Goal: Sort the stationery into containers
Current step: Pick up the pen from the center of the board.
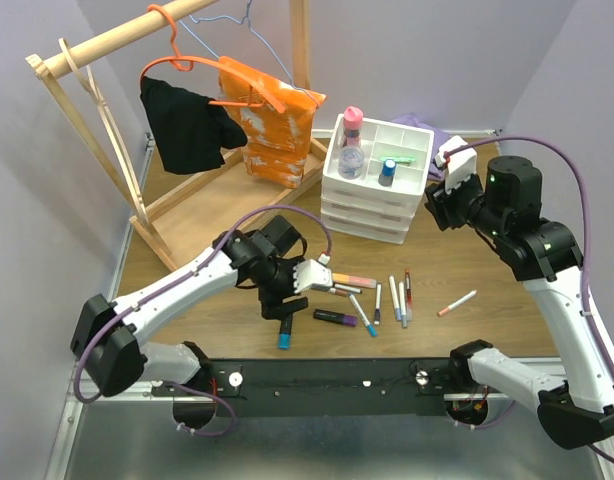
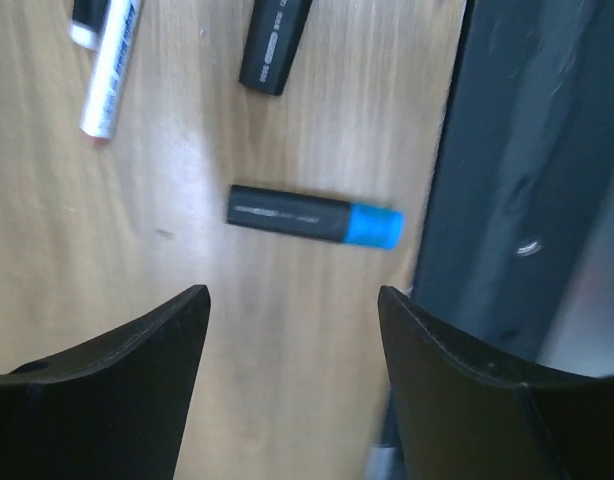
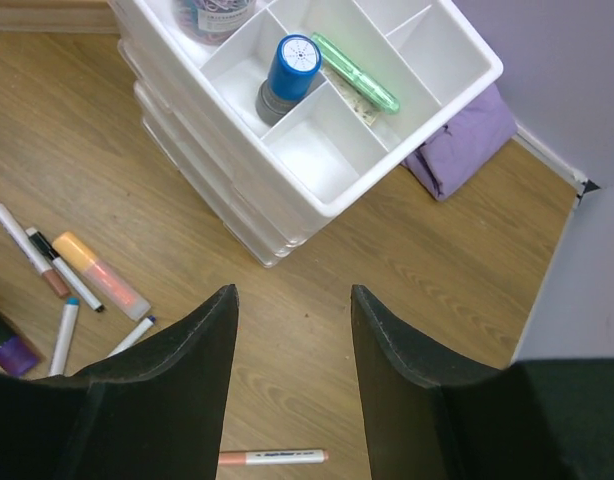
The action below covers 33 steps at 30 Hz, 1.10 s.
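Above the near table edge my left gripper (image 1: 279, 306) (image 2: 292, 300) stands open and empty. A black highlighter with a blue cap (image 1: 285, 336) (image 2: 312, 218) lies flat just beyond its fingertips. Loose stationery sits to its right: a purple highlighter (image 1: 335, 318), a pastel highlighter (image 1: 353, 281), several thin pens (image 1: 395, 297) and an orange-capped pen (image 1: 457, 303) (image 3: 272, 457) lying apart. The white organiser's divided tray (image 1: 419, 133) (image 3: 467, 85) holds a pink-capped bottle (image 1: 353, 120), a blue-capped bottle (image 1: 388, 170) (image 3: 290, 65) and a green pen (image 3: 355, 72). Raised beside the tray's right side, my right gripper (image 1: 439, 200) (image 3: 294, 295) is open with nothing in it.
A wooden clothes rack (image 1: 87, 110) stands at the back left, with a black garment (image 1: 187, 125) and an orange bag (image 1: 272, 125) on hangers. A purple cloth (image 3: 462, 145) lies behind the organiser. A black rail (image 1: 327, 378) runs along the near edge.
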Motion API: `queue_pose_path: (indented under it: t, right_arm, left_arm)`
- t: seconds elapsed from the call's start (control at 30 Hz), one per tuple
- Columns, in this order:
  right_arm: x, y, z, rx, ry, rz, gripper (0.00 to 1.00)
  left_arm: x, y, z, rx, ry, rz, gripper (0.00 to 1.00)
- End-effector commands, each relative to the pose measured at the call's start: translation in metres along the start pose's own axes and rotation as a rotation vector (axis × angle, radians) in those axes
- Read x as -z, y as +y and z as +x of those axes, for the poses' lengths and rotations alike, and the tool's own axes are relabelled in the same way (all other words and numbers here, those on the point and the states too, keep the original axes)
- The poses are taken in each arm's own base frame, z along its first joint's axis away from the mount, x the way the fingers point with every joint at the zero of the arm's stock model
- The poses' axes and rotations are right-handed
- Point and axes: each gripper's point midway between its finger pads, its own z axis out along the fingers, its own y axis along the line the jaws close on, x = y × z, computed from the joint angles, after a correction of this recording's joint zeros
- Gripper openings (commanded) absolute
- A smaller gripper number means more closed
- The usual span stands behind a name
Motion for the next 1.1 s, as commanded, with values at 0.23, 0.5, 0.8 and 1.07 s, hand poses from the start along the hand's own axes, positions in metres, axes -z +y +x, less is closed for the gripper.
queue_pose_path:
  t: [0.23,0.5,0.8,1.07]
  right_arm:
    - [0.012,-0.012,-0.01,0.159,-0.138,0.083,0.56]
    - [0.016,-0.021,-0.009,0.152,-0.116,0.125,0.56]
    - [0.019,-0.013,0.001,0.144,-0.084,0.091,0.56]
    - [0.022,-0.012,0.001,0.143,-0.087,0.087,0.56]
  left_arm:
    - [-0.029,-0.006,0.03,-1.342,-0.145,-0.041,0.8]
    - [-0.046,-0.037,0.04,-1.531,-0.238,0.173,0.8]
    - [-0.056,-0.034,0.039,-1.576,-0.216,0.353,0.77]
    - [-0.059,-0.022,0.039,-1.576,-0.142,0.503,0.69]
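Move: The black, blue-capped pen that the left hand goes for lies about 13 cm below it, some 3 cm back and 4 cm to its right. The purple-capped marker lies some 14 cm to the right of that pen and 3 cm farther out, and the orange highlighter about 19 cm to the right of it and 14 cm farther out. From the right hand the blue-capped pen is roughly 40 cm left, 17 cm back and 34 cm down. The blue-capped pen is brought between the open fingers' line of approach as the left hand sinks towards it by about 7 cm, most of that early on, easing back some 3 cm. Meanwhile the wrist swings about 70 degrees clockwise to set the fingers either side of the barrel; they stay open, still above the pen. ##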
